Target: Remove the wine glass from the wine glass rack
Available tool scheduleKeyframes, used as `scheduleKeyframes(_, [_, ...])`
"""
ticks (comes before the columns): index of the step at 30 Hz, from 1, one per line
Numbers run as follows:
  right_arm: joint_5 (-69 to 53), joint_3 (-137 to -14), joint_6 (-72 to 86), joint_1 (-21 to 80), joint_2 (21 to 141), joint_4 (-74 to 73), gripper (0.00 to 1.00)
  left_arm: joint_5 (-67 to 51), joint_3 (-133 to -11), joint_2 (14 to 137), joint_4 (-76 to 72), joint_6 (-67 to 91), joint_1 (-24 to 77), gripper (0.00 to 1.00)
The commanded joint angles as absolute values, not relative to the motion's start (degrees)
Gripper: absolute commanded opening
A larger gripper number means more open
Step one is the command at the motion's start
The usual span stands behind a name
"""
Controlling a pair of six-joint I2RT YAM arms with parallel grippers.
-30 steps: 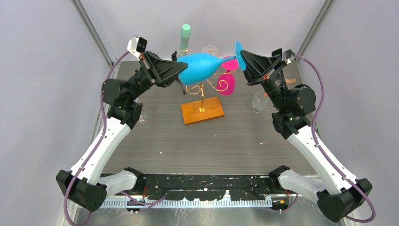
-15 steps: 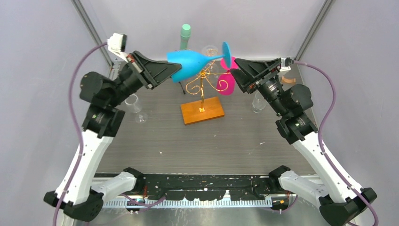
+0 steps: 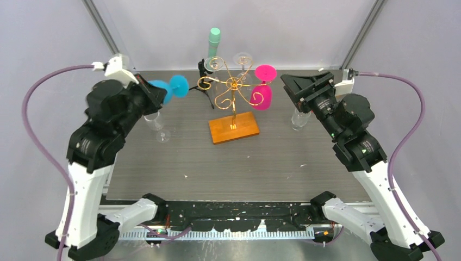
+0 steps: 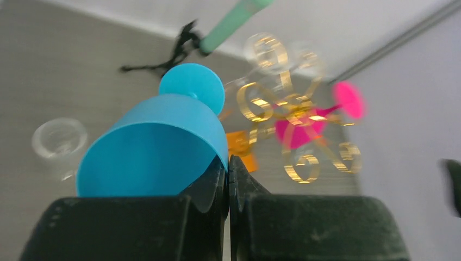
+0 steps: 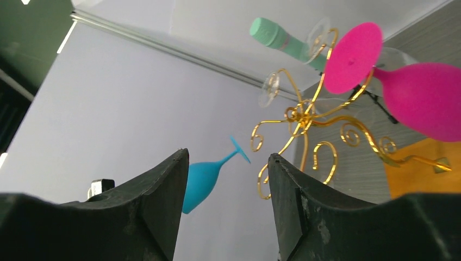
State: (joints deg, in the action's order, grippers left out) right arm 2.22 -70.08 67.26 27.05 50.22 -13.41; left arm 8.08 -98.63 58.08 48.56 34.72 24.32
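My left gripper (image 3: 155, 93) is shut on the rim of a blue wine glass (image 3: 163, 89), which it holds in the air to the left of the wine glass rack (image 3: 234, 87). The glass lies sideways, foot (image 3: 178, 84) towards the rack and apart from it. In the left wrist view the blue bowl (image 4: 157, 147) is pinched by the left gripper (image 4: 229, 163), the gold rack (image 4: 282, 109) blurred behind. My right gripper (image 3: 291, 92) stands open and empty to the right of the rack; its wrist view shows the right gripper (image 5: 228, 157) with the blue glass (image 5: 202, 182) far off.
A pink glass (image 3: 262, 97) hangs on the rack above the wooden base (image 3: 234, 126). Clear glasses hang at the rack's back (image 3: 243, 57). Clear glasses also stand on the table at left (image 3: 154, 120) and right (image 3: 299, 117). A green cylinder (image 3: 213, 41) stands on a black tripod behind.
My left arm has carried the blue glass leftward, clear of the rack. My right gripper opened, let go of the glass's foot and drew back to the right.
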Motion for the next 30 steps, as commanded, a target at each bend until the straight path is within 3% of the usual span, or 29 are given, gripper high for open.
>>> scheduleKeyframes(1, [6.8, -71.9, 62.2, 27.3, 50.2, -18.7, 0.60, 19.0, -99.6, 62.8, 64.8, 27.8, 24.4, 0.00])
scheduleKeyframes(10, [6.7, -70.9, 62.4, 27.3, 50.8, -19.3, 0.59, 9.4, -97.9, 73.9, 71.1, 24.5, 24.4, 0.00])
scheduleKeyframes(20, [8.0, -70.3, 62.5, 27.3, 49.5, -21.1, 0.58, 8.6, -97.8, 87.8, 67.2, 22.1, 22.8, 0.00])
scheduleKeyframes(30, [9.2, -69.9, 62.2, 27.3, 48.1, -22.6, 0.58, 2.3, -90.7, 92.0, 58.9, 25.3, 17.4, 0.00])
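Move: The left hand pinches the blue wine glass by its rim, high over the table; the free table it is bound for lies about 7 cm ahead, 1 cm left and some 46 cm below. The clear wine glass stands roughly 7 cm ahead and 8 cm left of the hand, while the rack's wooden board is about 10 cm ahead and 20 cm right. From the right hand, that free spot is some 6 cm ahead, 37 cm left and 46 cm down. Left hand lowers its blue glass about 28 cm tableward, fingers tipping 50 degrees down; right sinks 4 cm. ##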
